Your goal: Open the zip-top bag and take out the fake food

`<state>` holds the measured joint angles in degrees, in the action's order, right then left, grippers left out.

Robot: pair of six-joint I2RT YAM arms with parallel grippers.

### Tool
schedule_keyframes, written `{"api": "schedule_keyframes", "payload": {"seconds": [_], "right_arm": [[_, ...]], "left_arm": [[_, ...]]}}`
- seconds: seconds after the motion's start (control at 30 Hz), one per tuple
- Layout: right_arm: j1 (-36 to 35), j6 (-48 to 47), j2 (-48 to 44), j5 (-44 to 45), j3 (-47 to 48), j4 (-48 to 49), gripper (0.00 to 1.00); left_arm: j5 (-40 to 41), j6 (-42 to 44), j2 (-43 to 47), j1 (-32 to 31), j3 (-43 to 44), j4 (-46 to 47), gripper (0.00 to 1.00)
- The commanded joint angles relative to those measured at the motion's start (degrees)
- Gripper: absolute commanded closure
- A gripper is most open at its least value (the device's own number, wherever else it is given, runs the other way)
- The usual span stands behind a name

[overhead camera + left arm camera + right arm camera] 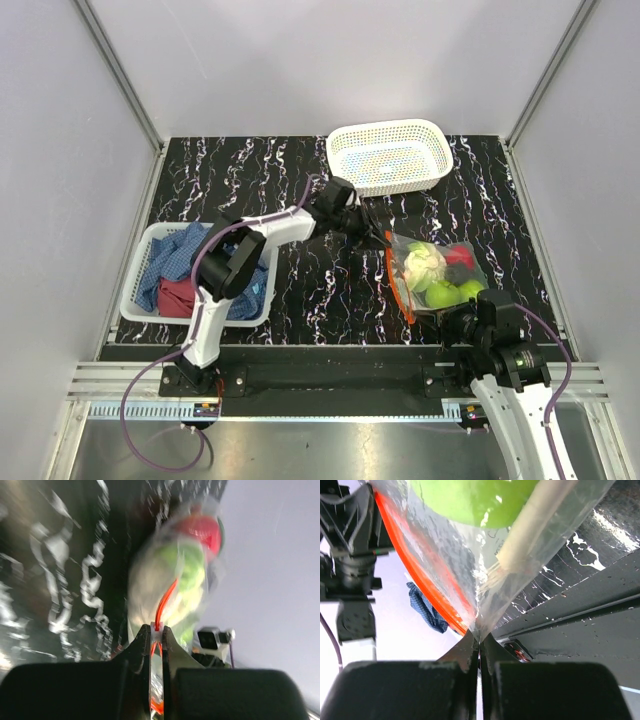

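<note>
The zip-top bag (437,270) lies on the black marbled table at the right, its orange-red zip strip (398,285) along the left edge. Inside it the fake food shows: lime-green fruits (445,293), a pale cabbage-like piece (422,262) and a red piece (460,255). My left gripper (381,237) is at the bag's far left corner. In the left wrist view it (156,629) is shut on the white slider of the zip strip (165,600). My right gripper (466,313) holds the near edge. Its jaws (480,639) are shut on a clear plastic corner below a green fruit (470,500) and a pale stalk (535,525).
A white perforated basket (390,155) stands at the back, just behind the bag. A second white basket (135,290) at the left holds blue and red cloths (185,265). Grey walls close in both sides, and a metal rail runs along the near edge.
</note>
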<state>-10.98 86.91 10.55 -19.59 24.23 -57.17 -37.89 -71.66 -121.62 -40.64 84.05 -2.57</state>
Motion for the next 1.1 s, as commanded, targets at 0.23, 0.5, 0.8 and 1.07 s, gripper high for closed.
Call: {"api": "schedule_keyframes", "payload": {"seconds": [0.23,0.5,0.8,1.07], "right_arm": [[-0.1,-4.6,0.9,-2.5,3.4,-2.8,1.00],[-0.1,-27.4,18.0,0.9,16.4,-2.9,0.58],[-1.2,-55.1,43.3,1.5,36.9,-6.6,0.18],[-14.4,-59.3,59.5,14.8,48.3,-10.0,0.12]], "left_arm": [[7.5,17.7,-6.5,6.0,18.1,-15.5,1.00],[7.2,18.2,1.7,4.3,13.7,-16.9,1.00],[6.9,16.7,7.2,2.1,7.3,-16.1,1.00],[7.2,15.9,8.8,1.2,6.9,-16.2,1.00]]}}
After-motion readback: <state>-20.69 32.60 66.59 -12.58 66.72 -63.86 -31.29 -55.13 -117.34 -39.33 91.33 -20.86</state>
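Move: The bag's zip slider is already pinched in the left fingers, with the zip's far end only some 2 cm to this hand's right; the empty white basket is about 22 cm ahead, 1 cm right and 7 lower. The right hand still grips the bag's near corner. From it the cauliflower lies some 13 cm ahead and 2 right, the nearer green apple about 6 ahead and 6 right, the red pepper 15 ahead and 10 right, all about 5 cm lower. The slider, still pinched by the left fingers, is drawn about 5 cm forward with a slight dip, then back part way, left and up a few centimetres. The bag's near corner is let go: the right fingers open wide, then the hand rises and swings forward over the bag some 7 cm, turning about 45 degrees counter-clockwise, its fingers tipping steeply down, and sinks slightly at the end. ##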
